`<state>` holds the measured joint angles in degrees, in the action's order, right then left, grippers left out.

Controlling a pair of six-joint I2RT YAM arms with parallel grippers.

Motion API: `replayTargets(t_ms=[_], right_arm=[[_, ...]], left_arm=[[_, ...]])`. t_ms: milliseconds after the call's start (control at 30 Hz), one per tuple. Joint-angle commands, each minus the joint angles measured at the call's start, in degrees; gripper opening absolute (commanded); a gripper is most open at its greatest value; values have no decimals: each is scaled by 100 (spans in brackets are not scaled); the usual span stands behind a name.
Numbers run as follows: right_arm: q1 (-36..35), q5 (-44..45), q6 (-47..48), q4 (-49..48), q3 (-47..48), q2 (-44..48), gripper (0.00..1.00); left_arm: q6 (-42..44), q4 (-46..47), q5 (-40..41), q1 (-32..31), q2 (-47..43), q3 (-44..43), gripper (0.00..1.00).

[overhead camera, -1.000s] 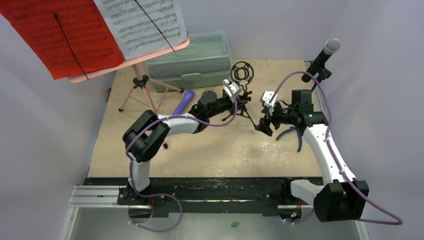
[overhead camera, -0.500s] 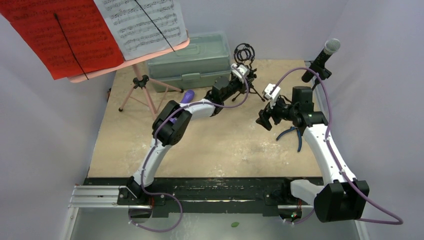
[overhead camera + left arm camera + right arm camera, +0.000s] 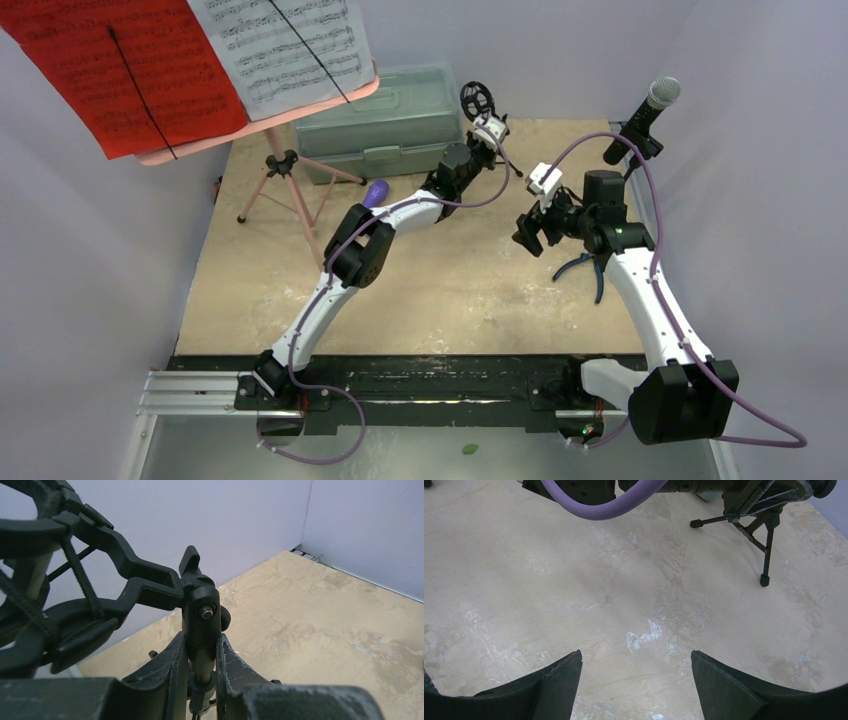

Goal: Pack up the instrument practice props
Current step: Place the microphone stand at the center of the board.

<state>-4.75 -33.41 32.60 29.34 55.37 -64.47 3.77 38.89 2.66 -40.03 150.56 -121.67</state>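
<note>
My left gripper [image 3: 483,120] is shut on the stem of a black mic mount [image 3: 477,99] and holds it beside the right end of the grey-green case [image 3: 385,120]. In the left wrist view the jaws [image 3: 201,642] pinch the stem [image 3: 201,617], with the mount's ring [image 3: 45,615] to the left. My right gripper [image 3: 527,233] is open and empty above the bare table [image 3: 636,657]. The pink tripod [image 3: 285,175] holds red [image 3: 120,70] and white [image 3: 290,45] sheet-music pages. The purple microphone [image 3: 375,191] lies partly under my left arm. The black silver-headed microphone [image 3: 652,108] stands at the back right.
Blue-handled pliers [image 3: 590,268] lie under my right arm. The mount's thin tripod legs [image 3: 764,545] show at the top right of the right wrist view. Walls close in on the left, back and right.
My left arm has stretched toward the back, carrying the mic mount from mid-table to the case's right end. My right gripper has stayed open and hardly moved.
</note>
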Motion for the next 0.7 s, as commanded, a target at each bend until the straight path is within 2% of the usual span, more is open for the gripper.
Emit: replayTargets(t_ms=[0,33,67,267,467,667], right_arm=[[-13,125,-137,-217,125,-4,83],[-14,131,-138,-745,123,-4,83],[-9,133,-144,-306,115,-9,84],[-3,126,-166,-272,88,-13,84],[17,55,-167,-267,70,-5,84],[53,-161,-37,-175,52,26,84]], left_arm=[[313,222,404,92,21,-361,4],[329,216,427,92,36,-366,8],[341,210,430,95,49,-373,13],[286,103,353,92,78,-334,40],[154,217,192,92,-260,230,52],[-160,687,-47,81,-1164,1676,65]])
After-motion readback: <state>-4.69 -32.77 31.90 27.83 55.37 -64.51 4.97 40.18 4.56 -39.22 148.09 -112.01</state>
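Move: The left fingers are shut on the upper pole of the black microphone stand, just under its clamp; the stand's middle is right at the hand and about 6 cm below. The green box's middle lies some 24 cm to the left and 5 cm farther out, about 10 cm lower. The purple microphone lies roughly 30 cm left and 14 cm back on the board, 16 cm below. From the right hand, the stand is about 20 cm ahead, 6 cm left and slightly lower. Ease the left gripper with the stand a centimetre or two left and forward towards the green box, turning it barely counter-clockwise, while the fingers open from their pinch on the pole. Once they are well apart, sink the open hand about 4.5 cm down along the stand and start drawing it back, clear of the pole. ##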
